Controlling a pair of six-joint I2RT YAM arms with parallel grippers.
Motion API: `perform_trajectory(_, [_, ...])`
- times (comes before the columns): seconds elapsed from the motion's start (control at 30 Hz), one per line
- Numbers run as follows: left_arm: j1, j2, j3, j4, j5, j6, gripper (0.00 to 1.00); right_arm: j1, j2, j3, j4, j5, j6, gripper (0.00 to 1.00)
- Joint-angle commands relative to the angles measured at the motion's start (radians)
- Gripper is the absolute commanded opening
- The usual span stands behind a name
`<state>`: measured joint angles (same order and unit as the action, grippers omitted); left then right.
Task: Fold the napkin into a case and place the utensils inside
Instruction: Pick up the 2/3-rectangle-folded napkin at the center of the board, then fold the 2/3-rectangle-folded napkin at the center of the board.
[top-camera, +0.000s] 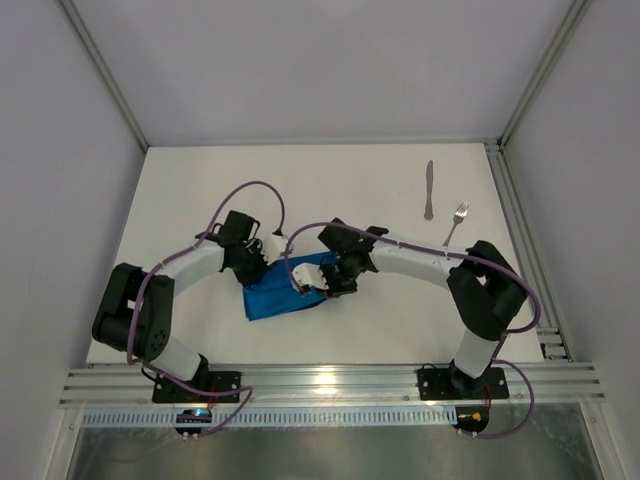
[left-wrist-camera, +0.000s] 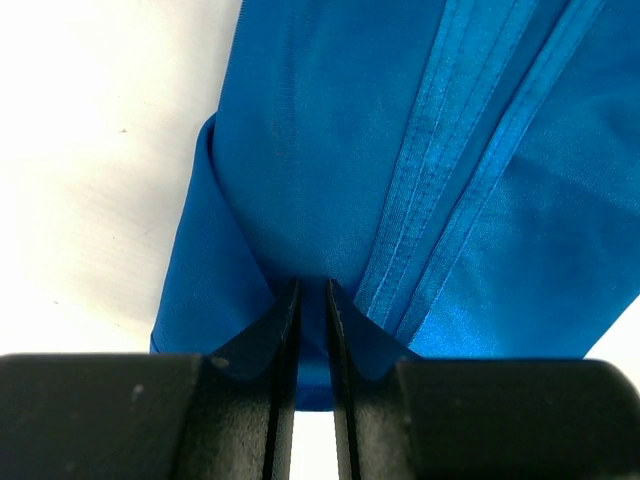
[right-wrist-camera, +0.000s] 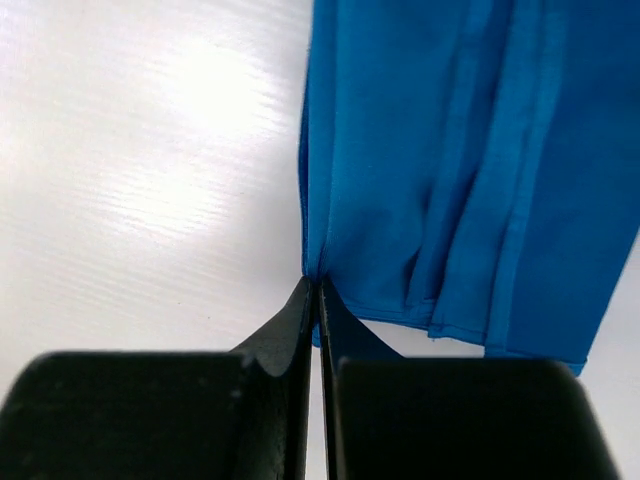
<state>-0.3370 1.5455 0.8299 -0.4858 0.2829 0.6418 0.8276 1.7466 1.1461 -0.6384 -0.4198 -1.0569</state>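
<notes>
The bright blue napkin (top-camera: 285, 293) lies folded into a narrow band in the middle of the table, between both arms. My left gripper (top-camera: 258, 262) is shut on its upper left edge; in the left wrist view the napkin (left-wrist-camera: 400, 170) runs in between the left gripper's (left-wrist-camera: 312, 285) jaws. My right gripper (top-camera: 333, 282) is shut on the right end; in the right wrist view the napkin's (right-wrist-camera: 450, 170) corner is pinched at the right gripper's (right-wrist-camera: 317, 282) tips. The knife (top-camera: 428, 190) and fork (top-camera: 456, 222) lie apart at the far right.
An aluminium rail (top-camera: 320, 382) runs along the near edge and another rail (top-camera: 520, 240) down the right side. White walls enclose the table at the back and sides.
</notes>
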Motion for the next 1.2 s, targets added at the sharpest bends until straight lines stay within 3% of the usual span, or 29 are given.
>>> perform_trajectory(0.0, [-0.014, -0.001, -0.06, -0.033, -0.053, 0.065, 0.17, -0.065, 0.039, 0.107, -0.029, -0.152, 0.119, 0.04])
perform_trajectory(0.4, [-0.017, -0.016, -0.091, -0.013, -0.071, 0.127, 0.17, -0.226, 0.246, 0.32, -0.037, -0.437, 0.389, 0.04])
perform_trajectory(0.7, [-0.022, -0.004, -0.089, -0.013, -0.076, 0.144, 0.17, -0.292, 0.312, 0.293, 0.195, -0.606, 0.671, 0.04])
perform_trajectory(0.93, [-0.03, -0.004, -0.092, -0.007, -0.08, 0.154, 0.2, -0.324, 0.317, 0.218, 0.397, -0.635, 0.914, 0.04])
perform_trajectory(1.17, [-0.03, 0.001, -0.087, -0.005, -0.082, 0.165, 0.21, -0.328, 0.364, 0.198, 0.585, -0.519, 1.133, 0.04])
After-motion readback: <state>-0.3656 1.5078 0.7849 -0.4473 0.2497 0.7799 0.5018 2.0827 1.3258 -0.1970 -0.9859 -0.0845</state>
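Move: The left fingertips sit on the napkin, whose middle lies about 7 cm to their right and 1 cm back, barely below them. The right hand already pinches the napkin's near right edge, slightly raised; the napkin's middle is some 7 cm to its left, 4 cm ahead and 3 cm below. The left gripper stands roughly 14 cm left of the right hand and 5 cm farther out. Right hand, still pinching, swings the napkin's right end some 9 cm forward and 4 cm left, wrist twisting clockwise. ##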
